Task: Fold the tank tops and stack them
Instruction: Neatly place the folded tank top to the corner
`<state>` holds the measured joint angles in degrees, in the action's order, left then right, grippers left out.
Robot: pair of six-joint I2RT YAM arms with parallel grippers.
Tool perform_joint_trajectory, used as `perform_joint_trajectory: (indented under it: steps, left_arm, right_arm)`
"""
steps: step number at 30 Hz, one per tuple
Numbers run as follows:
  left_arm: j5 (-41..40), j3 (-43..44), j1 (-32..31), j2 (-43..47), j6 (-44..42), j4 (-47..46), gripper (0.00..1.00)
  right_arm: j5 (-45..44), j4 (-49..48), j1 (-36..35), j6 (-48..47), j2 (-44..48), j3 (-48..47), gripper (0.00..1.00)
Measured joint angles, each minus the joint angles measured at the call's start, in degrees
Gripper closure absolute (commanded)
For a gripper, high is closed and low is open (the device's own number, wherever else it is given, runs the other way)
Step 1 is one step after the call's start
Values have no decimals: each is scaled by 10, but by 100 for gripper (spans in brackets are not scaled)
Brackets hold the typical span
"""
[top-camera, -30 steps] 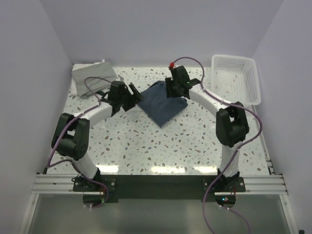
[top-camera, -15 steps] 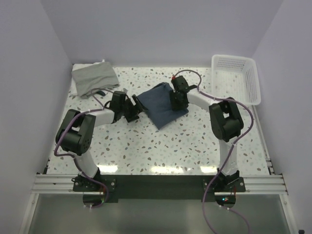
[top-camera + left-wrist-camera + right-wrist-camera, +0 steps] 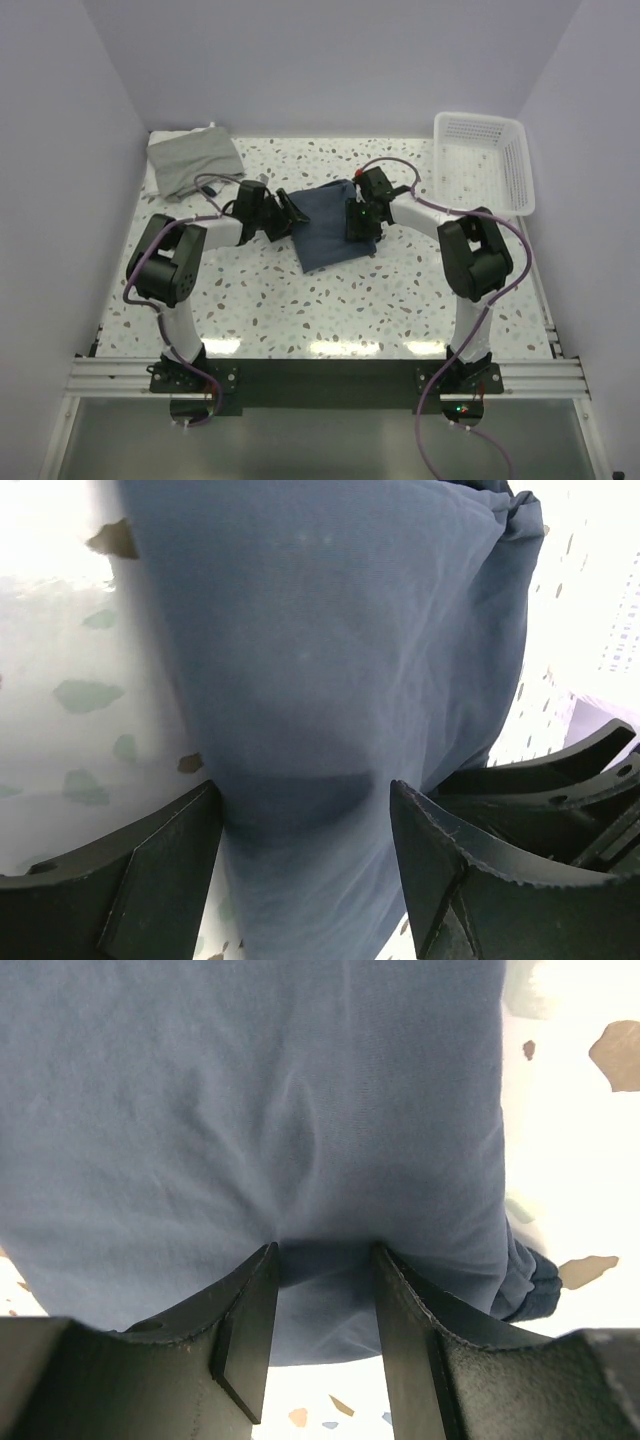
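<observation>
The navy tank top (image 3: 328, 238) lies folded into a rough rectangle at the table's middle. My left gripper (image 3: 290, 214) sits at its left edge and my right gripper (image 3: 358, 222) at its right edge. In the left wrist view the blue cloth (image 3: 330, 650) runs between the wide-apart jaws of the left gripper (image 3: 305, 785), which do not pinch it. In the right wrist view the right gripper (image 3: 325, 1248) stands open with its tips resting on the cloth (image 3: 250, 1100), which creases slightly there. The grey tank top (image 3: 193, 160) lies folded at the far left corner.
A white mesh basket (image 3: 480, 121) stands at the far right corner. Both arms reach inward over the speckled table (image 3: 300, 300), their elbows near the left and right sides. Cables loop above each forearm.
Both grippers have drawn toward the near side with the navy top, which has turned from a diagonal lie to nearly square with the table. The left jaws have narrowed a little.
</observation>
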<state>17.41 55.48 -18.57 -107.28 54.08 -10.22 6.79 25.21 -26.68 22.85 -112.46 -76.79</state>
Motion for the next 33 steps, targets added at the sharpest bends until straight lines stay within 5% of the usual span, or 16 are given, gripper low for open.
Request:
perform_joint_trajectory:
  steps: [4, 10, 15, 18, 21, 33]
  left_arm:
    - [-16, 11, -13, -8, -12, 0, 30]
    - [-34, 18, -20, -19, -23, 6, 52]
    - [-52, 48, -27, -34, -46, 40, 81]
    - [-64, 66, -29, -40, -63, 68, 100]
    - [-90, 103, -36, -48, -90, 118, 100]
    - [-298, 349, 9, -148, -242, 317, 100]
  right_arm:
    - [11, 0, 1, 6, 0, 0, 54]
    - [24, -2, 4, 9, 0, 0, 54]
    - [33, -4, 5, 12, 0, 0, 51]
    - [37, -6, 5, 15, 0, 0, 41]
    - [42, -7, 4, 17, 4, 0, 33]
    - [32, 3, 4, 21, 165, 19, 29]
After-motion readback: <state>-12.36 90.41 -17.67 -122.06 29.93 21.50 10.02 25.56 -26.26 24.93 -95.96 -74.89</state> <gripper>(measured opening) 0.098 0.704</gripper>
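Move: The folded tank top's middle lies about 8 cm to the left hand's right, 1 cm back and 2 cm below, with its left edge right at the open fingers. The grey stack, in the far left corner, is roughly 21 cm to the left hand's left and 14 cm ahead. From the right hand, whose fingertips are already down on the cloth, the tank top's middle lies some 6 cm left, about level fore and aft and 1 cm below; the white basket is about 27 cm right and 14 cm ahead. While the right fingertips stay almost still on the near right part of the folded tank top, the left hand sinks a little and closes its fingers on the cloth's left edge, then, keeping that pinch, drags the tank top forward and left towards the grey stack, nearly 10 cm each way, rolling some 40 degrees so its fingers point more steeply down instead of to the right. As that pull starts, the right hand opens wider, comes free of the cloth and rises straight up about 11 cm. ##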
